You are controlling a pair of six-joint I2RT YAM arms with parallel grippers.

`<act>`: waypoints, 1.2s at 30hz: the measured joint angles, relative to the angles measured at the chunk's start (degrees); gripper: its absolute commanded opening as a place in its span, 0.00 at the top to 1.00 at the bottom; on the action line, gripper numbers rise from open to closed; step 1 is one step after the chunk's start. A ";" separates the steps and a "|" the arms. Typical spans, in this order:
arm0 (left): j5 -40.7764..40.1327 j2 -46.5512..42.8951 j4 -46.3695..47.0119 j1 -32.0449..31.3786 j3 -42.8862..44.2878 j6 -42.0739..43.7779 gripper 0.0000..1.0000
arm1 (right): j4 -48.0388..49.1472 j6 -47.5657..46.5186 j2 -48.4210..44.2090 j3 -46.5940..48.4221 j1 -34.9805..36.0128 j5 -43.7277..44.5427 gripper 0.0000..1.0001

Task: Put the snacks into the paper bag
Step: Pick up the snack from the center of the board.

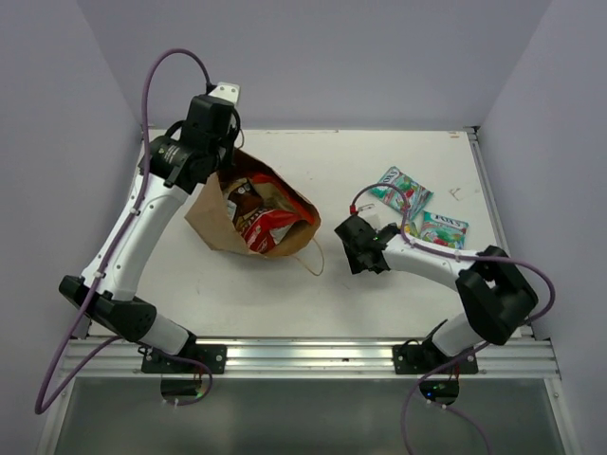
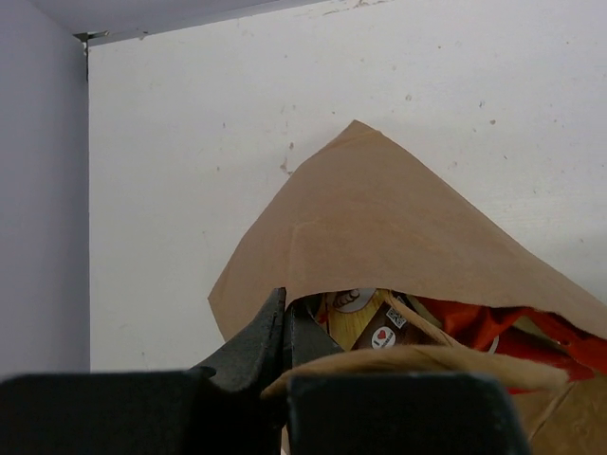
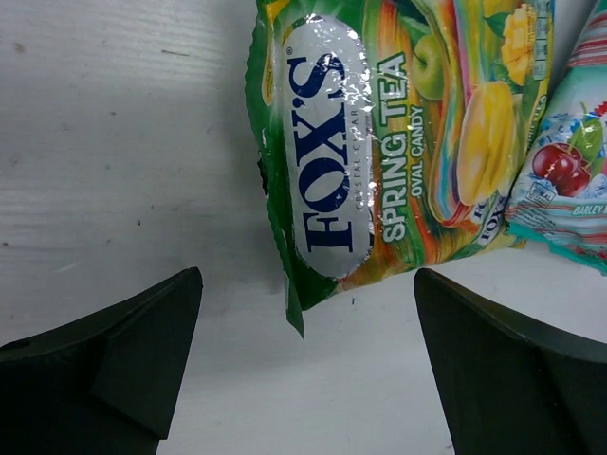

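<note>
The brown paper bag [image 1: 204,216] lies at the back left with its mouth held up and open toward the right. My left gripper [image 1: 220,169] is shut on the bag's upper rim [image 2: 285,313], which it holds raised. Inside show a red-orange packet [image 1: 268,227] [image 2: 474,327] and a brown chips packet [image 2: 375,332]. My right gripper [image 1: 358,245] stands open low over the table, with nothing between its fingers. Just ahead of the right gripper [image 3: 305,284] lies a green multicoloured candy bag [image 3: 398,133], beside a teal packet [image 3: 569,161]. Three candy packets [image 1: 400,188] [image 1: 443,228] lie on the table at the right.
A twisted paper handle [image 1: 310,261] trails from the bag's mouth onto the white table [image 1: 313,161]. Grey walls close in the back and both sides. A metal rail [image 1: 303,355] runs along the near edge.
</note>
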 measured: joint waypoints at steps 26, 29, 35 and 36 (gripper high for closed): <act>1.99 -6.14 -0.13 0.00 -5.97 0.04 1.00 | -13.18 5.64 21.05 15.32 -0.92 7.85 0.79; 1.99 -6.40 0.07 0.00 -6.21 0.07 1.00 | -13.11 4.79 21.33 15.15 -1.62 7.06 1.00; 1.88 -6.78 0.09 0.00 -6.51 0.07 1.00 | -12.04 2.34 21.07 15.15 -1.68 4.63 1.00; 1.77 -6.88 0.11 0.00 -6.69 0.07 1.00 | -11.54 1.86 20.76 15.15 -1.42 3.85 1.00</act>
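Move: Just ahead of the open right fingers lies the green Fox's snack pack, its middle some 4 cm forward, 5 cm to the right and 4 cm below. From the right hand, the cherry candy pack is about 8 cm ahead and 16 cm right, and the teal candy pack about 18 cm ahead and 5 cm right. For the left hand, which holds the paper bag's rim, the Fox's pack is roughly 41 cm right, 7 cm back and 32 cm below. Sinking about 3 cm and edging 2 cm forward to the near-left corner of the Fox's pack, the right hand rolls its left side down some 15 degrees and tips its fingers more steeply, then shuts them and pinches the corner. The left hand keeps hold of the paper bag's rim and draws back about 3 cm. ##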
